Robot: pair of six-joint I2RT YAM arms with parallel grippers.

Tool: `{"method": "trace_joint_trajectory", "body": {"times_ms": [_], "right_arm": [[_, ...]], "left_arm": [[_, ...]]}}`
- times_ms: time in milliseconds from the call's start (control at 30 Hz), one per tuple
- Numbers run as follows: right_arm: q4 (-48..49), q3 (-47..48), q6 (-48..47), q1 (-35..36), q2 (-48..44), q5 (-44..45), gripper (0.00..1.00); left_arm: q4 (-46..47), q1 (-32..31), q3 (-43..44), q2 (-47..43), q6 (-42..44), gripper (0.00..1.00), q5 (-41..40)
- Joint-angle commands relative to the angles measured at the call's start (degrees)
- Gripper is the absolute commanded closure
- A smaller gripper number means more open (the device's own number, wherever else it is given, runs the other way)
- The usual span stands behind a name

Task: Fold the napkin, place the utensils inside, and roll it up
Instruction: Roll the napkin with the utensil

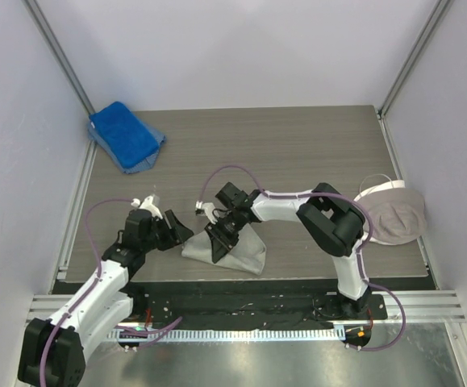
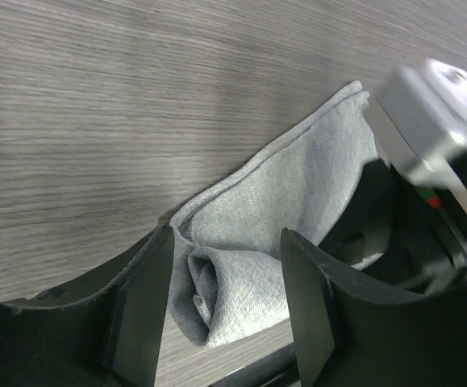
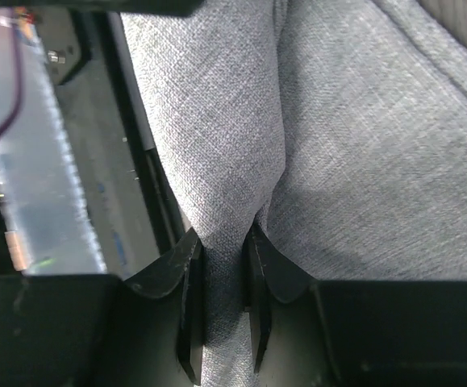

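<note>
The light grey napkin [image 1: 245,256] lies bunched near the table's front edge, between the two arms. In the left wrist view one end of the napkin [image 2: 281,193] is rolled into a loose coil. My left gripper [image 1: 181,233] is open, and its jaws [image 2: 227,250] stand either side of that coiled end without squeezing it. My right gripper [image 1: 219,242] is over the napkin's middle. In the right wrist view my right gripper [image 3: 223,246] is shut on a raised fold of the napkin [image 3: 362,121]. The utensils are hidden or out of view.
A bright blue towel [image 1: 124,135] lies at the back left corner. A beige-grey cloth with a white edge [image 1: 394,214] hangs over the table's right side. Just in front of the napkin are the dark front edge and the metal rail [image 1: 241,326].
</note>
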Motion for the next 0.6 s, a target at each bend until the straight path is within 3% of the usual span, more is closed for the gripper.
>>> {"method": "trace_joint_trajectory", "body": {"times_ms": [0, 367, 567], "right_arm": [[-4.53, 1.19, 2.8, -2.57, 4.12, -9.18, 0.76], [-4.18, 3.83, 2.97, -5.03, 8.88, -10.06, 0.77], [-3.74, 4.18, 3.5, -5.82, 8.97, -8.92, 0.76]], "left_arm": [[5.32, 0.34, -1.15, -1.36, 0.43, 0.45, 4.03], [11.73, 0.25, -4.06, 3.39, -0.1, 0.6, 9.83], [12.44, 0.25, -5.11, 4.8, -0.19, 0.83, 10.8]]}}
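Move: The napkin's rolled left end lies about 3 cm to the left hand's right, 2 cm back and 3 cm below. From the left hand, the spot pinched by the right fingers is roughly 8 cm right and 5 cm back. From the right hand, the rolled end is about 5 cm left and 3 cm ahead, and the napkin's loose part some 8 cm right and 3 cm ahead. Left hand eases 3 cm right, down, back, closing around the rolled end; right keeps pinching, turning 15 degrees. ##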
